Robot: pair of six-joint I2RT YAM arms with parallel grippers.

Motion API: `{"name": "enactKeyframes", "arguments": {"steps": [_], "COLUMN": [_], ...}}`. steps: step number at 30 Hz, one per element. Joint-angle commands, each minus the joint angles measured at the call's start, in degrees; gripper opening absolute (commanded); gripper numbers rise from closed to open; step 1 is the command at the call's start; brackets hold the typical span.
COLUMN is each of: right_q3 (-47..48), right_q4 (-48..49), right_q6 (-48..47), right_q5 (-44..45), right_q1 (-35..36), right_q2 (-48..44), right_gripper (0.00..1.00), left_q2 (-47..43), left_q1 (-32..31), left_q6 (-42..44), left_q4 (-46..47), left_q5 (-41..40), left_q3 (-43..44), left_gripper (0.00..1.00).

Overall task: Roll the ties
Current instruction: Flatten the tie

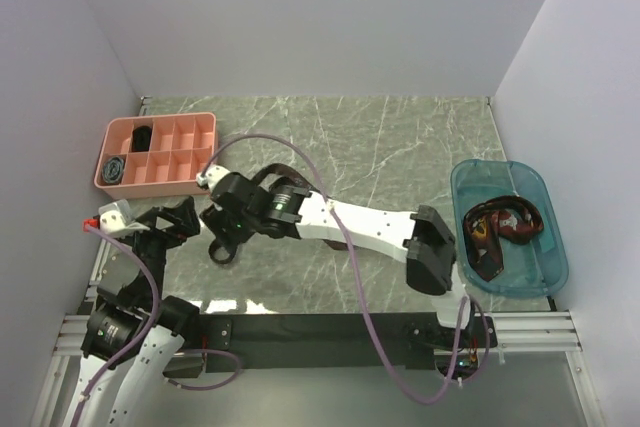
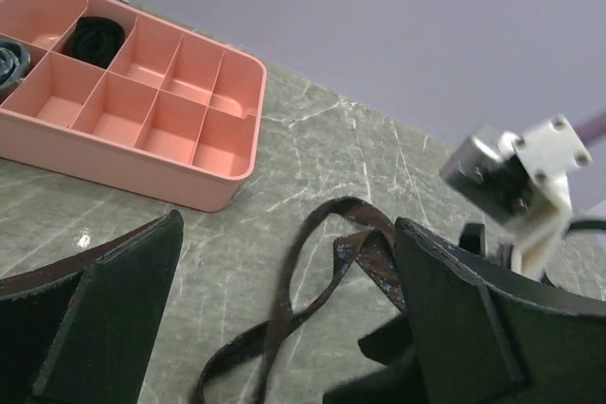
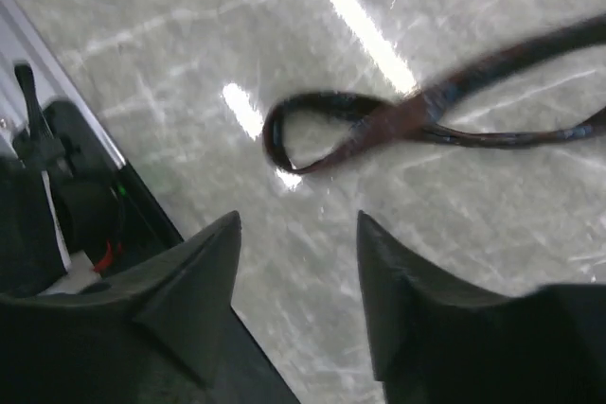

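A dark brown-maroon patterned tie [image 2: 327, 257] lies in loose loops on the marble table, between the wide-open fingers of my left gripper [image 2: 289, 224] but untouched by them. In the top view this tie [image 1: 221, 251] shows as a loop just below my right gripper [image 1: 218, 229], with my left gripper [image 1: 178, 217] close to its left. My right gripper [image 3: 298, 219] is open and holds nothing. The tie's loop [image 3: 317, 130] lies on the table just beyond its fingertips. More ties [image 1: 500, 227] lie heaped in the blue bin [image 1: 555, 247].
A pink divided tray [image 1: 205, 152] at the back left holds a black coil [image 1: 143, 135] and a grey-blue coil [image 1: 115, 168]. Purple cables [image 1: 355, 287] arc over the right arm. The metal rail [image 3: 57, 73] of the near edge is close to the right gripper.
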Motion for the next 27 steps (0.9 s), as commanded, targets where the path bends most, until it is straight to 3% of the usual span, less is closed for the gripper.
{"name": "enactKeyframes", "arguments": {"steps": [1,4,7,13,22,27], "right_q3": [-5.87,-16.24,-27.49,-46.84,-52.94,-51.8], "right_q4": [0.46,1.35,0.65,2.66,5.12,8.11], "right_q6": [0.81,3.79,8.71,14.53,15.76,14.62], "right_q5": [3.97,10.65,16.54,19.37,24.64,24.2], "right_q1": [-1.8,-4.34,-8.73,-16.21,-16.56,-16.65], "right_q2": [-9.84,-17.22,-23.99,-35.26,-29.32,-23.69], "right_gripper": [0.69,0.76,0.77,0.78,0.8,0.81], "left_q2": [-0.27,0.69,2.62,12.1,26.43,28.03], "left_q1": [0.49,0.49,0.49,0.49,0.49,0.49], "left_q6": [-0.35,-0.53,-1.4,-8.35,-11.86,-13.01], "left_q4": [0.25,0.69,1.13,-0.19,-1.51,-0.63], "left_q5": [-0.82,0.15,1.99,8.14,13.95,13.52], "left_q3": [1.61,1.61,1.7,4.69,3.81,1.0], "left_gripper": [0.99,0.99,0.99,0.99,0.99,0.99]}}
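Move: The tie's wide end lies some 26 cm to the right of my right hand, about 4 cm farther out and 16 cm lower. The looped narrow end is almost beneath that hand, about 2 cm to its right, and the tie's far bend is 19 cm ahead and 13 cm right. From my left hand the narrow end is 2 cm ahead, 6 cm right and 26 cm down; the pink box sits 21 cm ahead, 6 cm left. I swing my right hand back along the tie, nearly 30 cm to the right and a little forward, turning it some 40 degrees clockwise and opening its fingers wider, then sink about 12 cm towards the wide end. My left hand, wide open, comes down, right and forward towards the narrow end, its fingers tipping down; neither touches the tie yet. ##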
